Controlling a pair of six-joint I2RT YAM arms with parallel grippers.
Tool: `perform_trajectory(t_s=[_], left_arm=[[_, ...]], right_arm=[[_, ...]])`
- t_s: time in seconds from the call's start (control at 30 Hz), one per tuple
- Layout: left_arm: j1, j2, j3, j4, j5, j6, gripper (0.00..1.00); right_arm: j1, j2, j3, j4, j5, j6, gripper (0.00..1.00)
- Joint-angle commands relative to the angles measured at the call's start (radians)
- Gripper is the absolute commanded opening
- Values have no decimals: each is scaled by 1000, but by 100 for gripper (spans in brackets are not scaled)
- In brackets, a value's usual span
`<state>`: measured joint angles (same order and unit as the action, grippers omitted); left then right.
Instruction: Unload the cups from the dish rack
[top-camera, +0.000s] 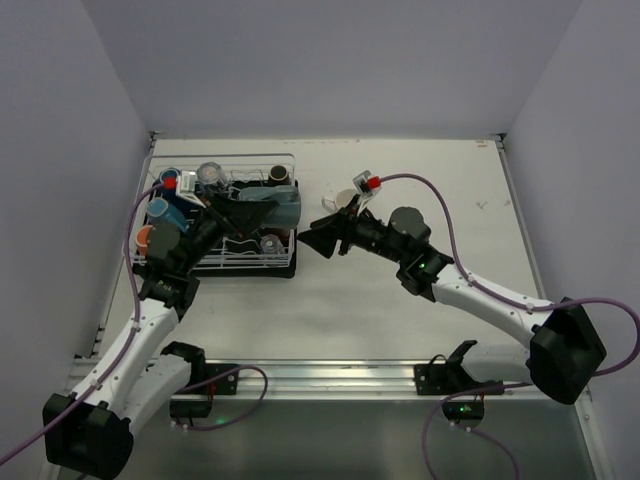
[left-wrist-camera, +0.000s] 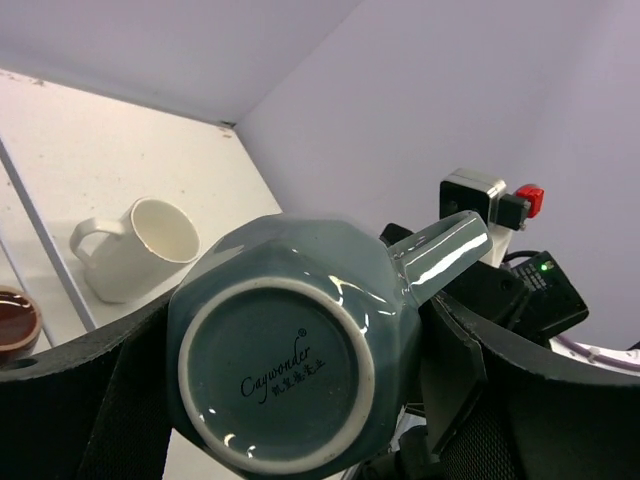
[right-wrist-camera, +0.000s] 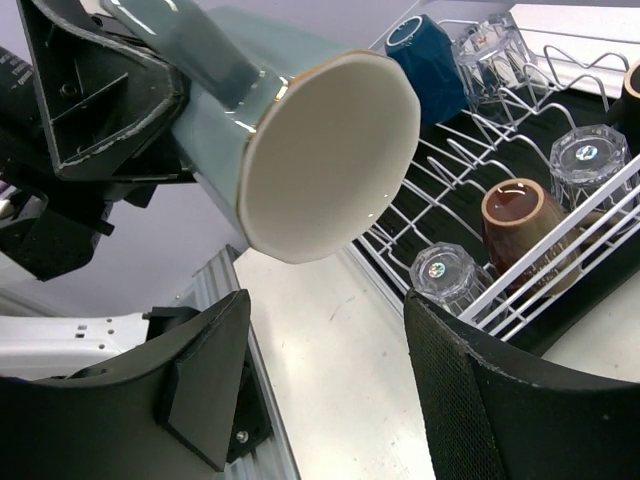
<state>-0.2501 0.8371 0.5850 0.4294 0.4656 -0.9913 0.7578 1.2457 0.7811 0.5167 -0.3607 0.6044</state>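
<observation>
My left gripper (top-camera: 262, 206) is shut on a grey-blue mug (top-camera: 284, 206) and holds it on its side above the right end of the white wire dish rack (top-camera: 250, 262). The left wrist view shows the mug's base (left-wrist-camera: 275, 375) between my fingers. My right gripper (top-camera: 318, 240) is open and empty just right of the rack, facing the mug's cream mouth (right-wrist-camera: 325, 150); its jaws (right-wrist-camera: 330, 370) stand wide apart below it. The rack (right-wrist-camera: 560, 60) holds a dark blue mug (right-wrist-camera: 425, 55), clear tumblers (right-wrist-camera: 445, 272) and a brown cup (right-wrist-camera: 520, 225).
A cream mug (top-camera: 345, 200) stands on the table right of the rack, also in the left wrist view (left-wrist-camera: 140, 245), with a brown cup (left-wrist-camera: 15, 320) near it. A dark cup (top-camera: 405, 222) sits at the back of the rack. White walls enclose the table.
</observation>
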Motion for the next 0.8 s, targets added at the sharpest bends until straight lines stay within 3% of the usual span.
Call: perform_trajectory(t_s=[0.0,0.3,0.57,0.67,0.7,0.77], left_arm=[[-15,-24,-16,201,16,-87,0],[-48,-24,-27,200,-1,-98,0],[-153,28,-33,232,-34,-102,0],[-169,25,-33,233,-56,-104,8],[-170,22,-33,233,-62,-102,21],[-170,8,-30,209,-68,-83,43]], right_arm=[[2,-5,27,85,-9,11,65],[40,37,83,126,-47,-17,63],[51,119,141,184,-95,9,57],[54,126,100,301,-107,58,41],[54,120,80,372,-104,78,24],[54,89,24,422,-78,89,10]])
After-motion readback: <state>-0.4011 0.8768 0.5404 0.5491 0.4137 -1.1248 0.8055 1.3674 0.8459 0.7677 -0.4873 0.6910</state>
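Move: The grey cup is already clasped in the left fingers, its mouth turned to the right. From the right hand the cup lies about 7 cm left, 4 cm ahead and 6 cm higher. Well below the right hand, the brown cup in the rack stands some 12 cm ahead and 10 cm left, the clear glass 6 cm ahead and 11 cm left, and the white cup 18 cm ahead, 8 cm right. From the left hand the open right fingers are about 10 cm right, 3 cm back and 7 cm below. The right fingers close on the rim of the grey cup, pinching its wall with one finger inside the mouth and the other outside, after the hand has risen and moved left about 4 cm each, backing a little and turning some 10 degrees counter-clockwise. Meanwhile the left hand keeps its grip and brings the cup some 4 cm right and 2 cm back to meet them. ##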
